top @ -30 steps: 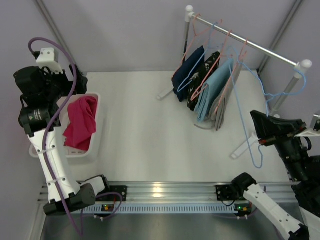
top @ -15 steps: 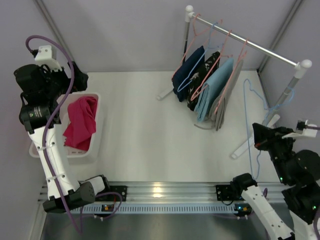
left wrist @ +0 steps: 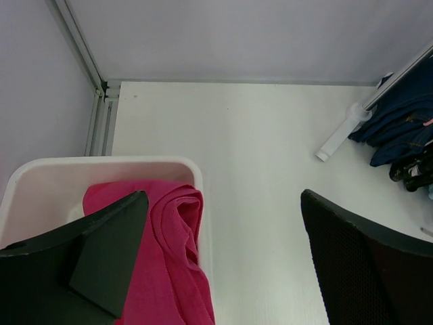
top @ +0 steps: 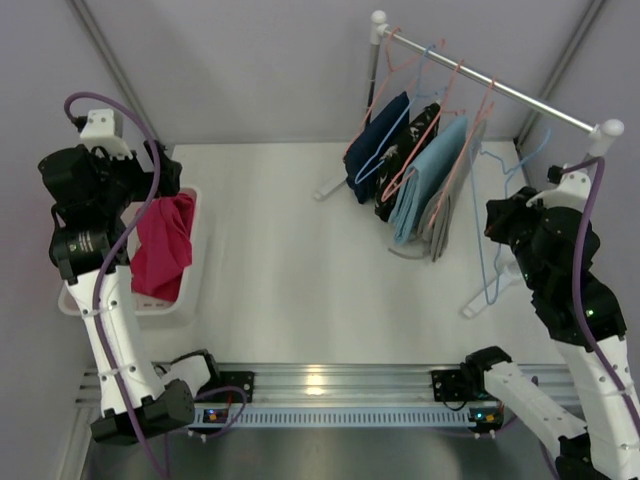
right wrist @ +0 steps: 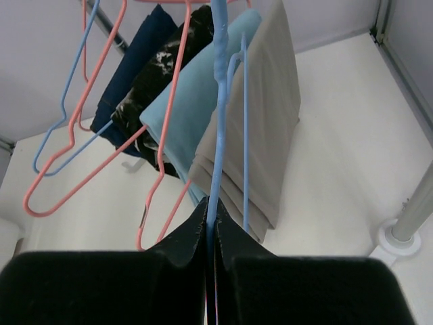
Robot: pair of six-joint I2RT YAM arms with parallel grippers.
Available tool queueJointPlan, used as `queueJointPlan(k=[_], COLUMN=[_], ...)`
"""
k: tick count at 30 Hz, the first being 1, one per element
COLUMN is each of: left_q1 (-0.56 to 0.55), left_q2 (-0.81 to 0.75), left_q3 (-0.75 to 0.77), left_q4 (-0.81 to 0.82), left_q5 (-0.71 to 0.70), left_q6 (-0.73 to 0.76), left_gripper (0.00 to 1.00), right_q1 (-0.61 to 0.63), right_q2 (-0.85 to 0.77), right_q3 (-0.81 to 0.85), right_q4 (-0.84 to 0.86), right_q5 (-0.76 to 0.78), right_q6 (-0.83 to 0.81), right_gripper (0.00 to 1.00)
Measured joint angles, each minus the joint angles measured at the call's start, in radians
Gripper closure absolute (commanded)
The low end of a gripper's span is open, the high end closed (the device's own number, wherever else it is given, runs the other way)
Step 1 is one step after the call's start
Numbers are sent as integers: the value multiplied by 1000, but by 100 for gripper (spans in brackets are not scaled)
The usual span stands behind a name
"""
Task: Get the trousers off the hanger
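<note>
The thin light-blue hanger (top: 484,250) (right wrist: 218,122) hangs bare, with no cloth on it, beside the rack's right post. My right gripper (top: 503,225) (right wrist: 211,206) is shut on its wire, and the wire runs up out of the pinched fingertips. The magenta trousers (top: 162,245) (left wrist: 172,250) lie crumpled in the white basket (top: 190,300) (left wrist: 101,162) at the left. My left gripper (top: 163,168) (left wrist: 223,203) hovers open above the basket's right rim, with nothing between its fingers.
A metal clothes rack (top: 500,88) stands at the back right. It carries navy, black patterned, light-blue (right wrist: 196,95) and beige (right wrist: 267,108) folded garments on salmon-pink and blue wire hangers. Its white foot (right wrist: 399,237) rests on the table close to my right gripper.
My right arm has swung down and back toward the rack, carrying the light-blue hanger with it. The left arm has shifted slightly and stays open over the basket.
</note>
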Motion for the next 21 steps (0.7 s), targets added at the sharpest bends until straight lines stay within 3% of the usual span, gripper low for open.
queueJointPlan(k=[12, 21], left_q1=[0, 0], left_q2=[-39, -50], left_q3=[-93, -100], left_q4=[54, 55], left_q5=[21, 25], left_q6=[1, -9], left_gripper=[1, 1], right_q1=[0, -4], right_q2=[62, 243], right_q3=[175, 197], right_q4=[34, 78], right_q5=[145, 200], right_q6=[-107, -176], right_gripper=[100, 100])
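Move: The right hand keeps hold of the empty blue hanger; the free stretch of rail it is taken to lies about 15 cm ahead, 6 cm right and 10 cm up. The rail's near end is some 11 cm ahead, 15 cm right and 10 cm up; the grey trousers hang 14 cm ahead, 2 cm left and 8 cm below. From the left hand that stretch is roughly 8 cm ahead, 56 cm right and 5 cm up. Keeping its pinch, the right hand lifts the hanger about 7 cm rightward, then pushes forward and dips at the rail. ##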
